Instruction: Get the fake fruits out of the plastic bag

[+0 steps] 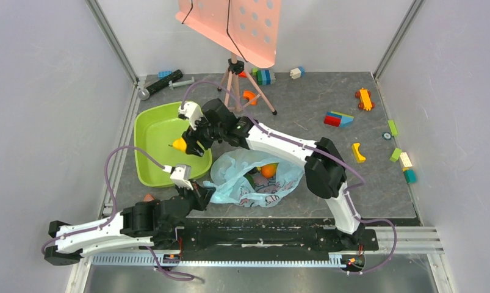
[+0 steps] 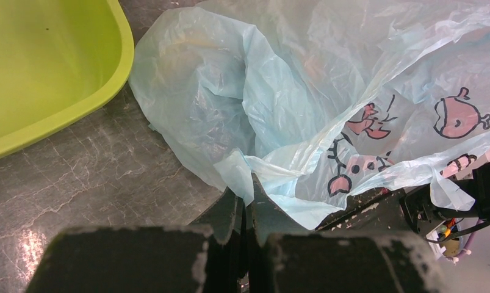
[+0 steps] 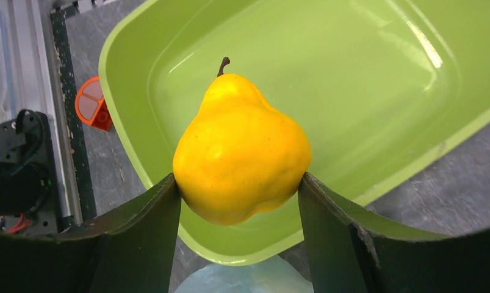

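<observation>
The light-blue plastic bag [image 1: 254, 177] lies in front of the arms, mouth open, with an orange fruit [image 1: 268, 170] and something green inside. My left gripper [image 1: 199, 194] is shut on the bag's near left edge; in the left wrist view the gripper [image 2: 248, 189] pinches a fold of the bag [image 2: 303, 110]. My right gripper [image 1: 187, 145] is shut on a yellow pear [image 1: 179, 144] and holds it over the middle of the lime-green tub. In the right wrist view the pear [image 3: 241, 152] sits between the fingers [image 3: 163, 207] above the tub [image 3: 352, 91].
A tripod [image 1: 242, 76] with a pink panel stands behind the tub. Toy bricks [image 1: 338, 118] and a toy car [image 1: 364, 99] lie scattered at the right and back. A black tool [image 1: 163, 82] lies at the back left. A small orange piece [image 3: 93, 110] lies by the tub's near edge.
</observation>
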Available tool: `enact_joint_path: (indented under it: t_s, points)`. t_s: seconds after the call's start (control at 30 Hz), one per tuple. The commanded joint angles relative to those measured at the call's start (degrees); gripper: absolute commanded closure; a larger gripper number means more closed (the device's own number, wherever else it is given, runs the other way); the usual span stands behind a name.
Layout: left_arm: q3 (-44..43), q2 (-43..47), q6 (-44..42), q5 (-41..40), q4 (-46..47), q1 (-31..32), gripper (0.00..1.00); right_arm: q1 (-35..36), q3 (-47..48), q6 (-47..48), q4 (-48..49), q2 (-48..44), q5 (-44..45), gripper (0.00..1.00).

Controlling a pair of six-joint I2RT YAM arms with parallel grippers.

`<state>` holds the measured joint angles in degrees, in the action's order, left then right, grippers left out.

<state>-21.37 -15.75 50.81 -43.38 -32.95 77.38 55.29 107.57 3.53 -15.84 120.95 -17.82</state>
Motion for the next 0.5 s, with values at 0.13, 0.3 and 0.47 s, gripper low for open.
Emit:
enact_joint_path:
  t_s: [0.13,0.3,0.47]
  points:
    - [-2.5,-0.3,-2.0,-2.2,0.2,0.3,0.98,0.3,2.5,5.1,4.3,6.4,-6.5,0.49]
    - [-2.4,-0.7,-2.1,-2.2,0.2,0.2,0.98,0.3,1.5,5.3,5.3,8.9,-7.4,0.45]
    - [-2.3,-0.9,-1.9,-2.2,0.1,0.3,0.98,0.4,0.3,5.1,6.6,9.0,-7.7,0.38]
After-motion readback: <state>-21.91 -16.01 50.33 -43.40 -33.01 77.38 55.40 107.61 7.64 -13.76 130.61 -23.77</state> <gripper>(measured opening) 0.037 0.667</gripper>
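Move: The pear is already in the right hand over the near-right part of the green tray, whose middle lies about 6 cm ahead, 6 cm left and 15 cm below. The plastic bag is some 20 cm right and 5 cm back, the orange inside it about 25 cm right and 4 cm back. From the left hand, holding the bag's edge, the tray's middle is roughly 18 cm ahead and 14 cm left. The right hand lowers the pear about 9 cm towards the tray floor, grip unchanged; the left keeps pinching the bag. ##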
